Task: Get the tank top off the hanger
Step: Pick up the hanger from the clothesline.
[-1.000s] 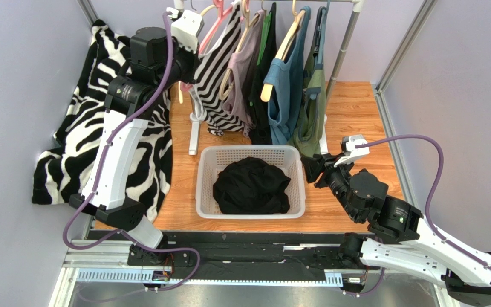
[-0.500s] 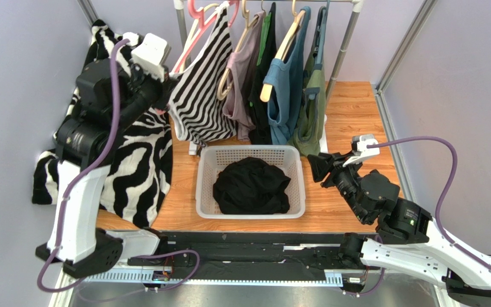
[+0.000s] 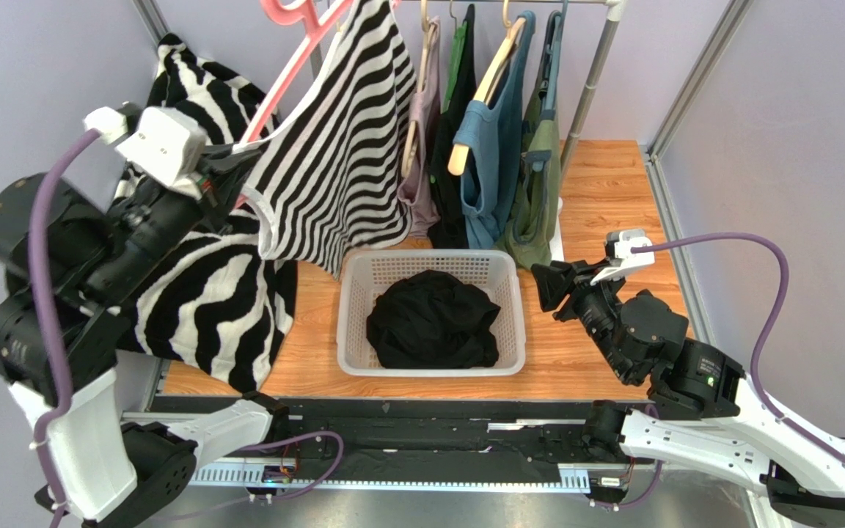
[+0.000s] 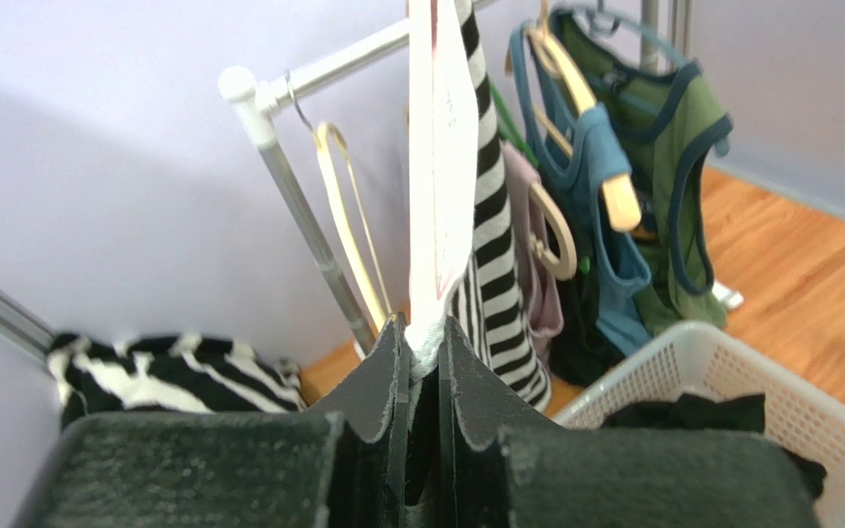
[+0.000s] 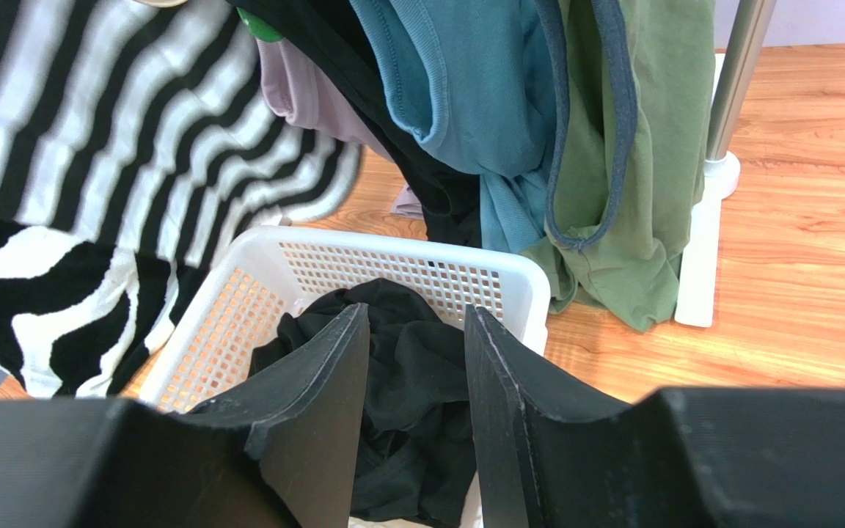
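Observation:
The black-and-white striped tank top (image 3: 333,143) hangs on a pink hanger (image 3: 281,50), lifted up and out to the left of the clothes rack. My left gripper (image 3: 240,165) is shut on the top's side edge. In the left wrist view a fold of white fabric is pinched between the jaws of the left gripper (image 4: 425,339), and the striped tank top (image 4: 491,209) rises straight above them. My right gripper (image 3: 543,284) hovers open by the basket's right rim. In the right wrist view the right gripper (image 5: 416,330) has nothing between its fingers.
A white basket (image 3: 356,270) holds a black garment (image 3: 432,319). The rack (image 3: 596,77) carries mauve, black, blue (image 3: 493,143) and green (image 3: 537,187) tops on hangers. A zebra-print cloth (image 3: 212,297) drapes over the table's left side.
My left arm has swung left and toward the near side, pulling the striped top and pink hanger up and away from the rack. The right gripper shifted slightly right.

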{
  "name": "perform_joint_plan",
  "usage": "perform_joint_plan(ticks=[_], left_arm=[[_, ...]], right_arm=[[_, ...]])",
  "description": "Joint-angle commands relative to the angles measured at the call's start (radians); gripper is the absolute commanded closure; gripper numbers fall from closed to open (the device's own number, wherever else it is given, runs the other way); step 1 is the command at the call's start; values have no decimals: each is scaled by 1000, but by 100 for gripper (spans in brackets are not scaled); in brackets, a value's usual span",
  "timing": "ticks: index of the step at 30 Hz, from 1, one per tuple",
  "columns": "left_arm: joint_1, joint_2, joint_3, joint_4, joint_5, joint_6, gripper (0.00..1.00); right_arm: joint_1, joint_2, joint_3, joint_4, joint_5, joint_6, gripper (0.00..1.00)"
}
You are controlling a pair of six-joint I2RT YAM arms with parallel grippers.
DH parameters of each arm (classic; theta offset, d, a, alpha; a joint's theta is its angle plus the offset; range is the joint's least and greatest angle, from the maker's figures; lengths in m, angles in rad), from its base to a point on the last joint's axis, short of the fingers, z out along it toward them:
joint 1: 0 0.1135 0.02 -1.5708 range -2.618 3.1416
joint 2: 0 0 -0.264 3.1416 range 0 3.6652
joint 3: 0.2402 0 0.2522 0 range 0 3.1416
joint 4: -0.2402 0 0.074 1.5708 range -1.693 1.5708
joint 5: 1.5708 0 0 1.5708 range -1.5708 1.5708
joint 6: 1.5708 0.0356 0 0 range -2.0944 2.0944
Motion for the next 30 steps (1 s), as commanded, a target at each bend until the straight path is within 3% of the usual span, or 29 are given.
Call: perform_joint_plan(ticks=[1,8,12,18,30], left_arm=[[-5,-65,85,189,78,61,100],[-5,-100,178,169,167,81,100],[6,-109,231,98,332,129,100],[19,-121,206,38,468,142,100],[26,-54,191,49,528,188,100]], right_arm=[[6,-15,10,11,30,0,59],[4,-27,-2,-3,44,1,59],[4,-35,-6,-4,52,-3,59],[4,-41,-9,-3,53,-6,59],[4,-84,-26,-1,70,-14,58]])
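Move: The basket, with the black top in it, is where the striped tank top on its pink hanger is being taken: about level with the left hand fore and aft, some 20 cm to its right and 52 cm below. The lilac top hangs roughly 26 cm ahead and 20 cm right, 27 cm lower; the empty beige hanger about 25 cm ahead, 7 cm right and 15 cm lower. From the right hand the basket is level, about 16 cm left and 28 cm down. The striped tank top and pink hanger, already free of the rail, are drawn away from the clothesline by the left hand, still pinching one shoulder end: about 15 cm back while rising some 9 cm, fingers tipping up. The hand then sinks about 4 cm and edges right; over the whole move it turns some 25 degrees clockwise, swinging the hanger's far end towards the right arm. ##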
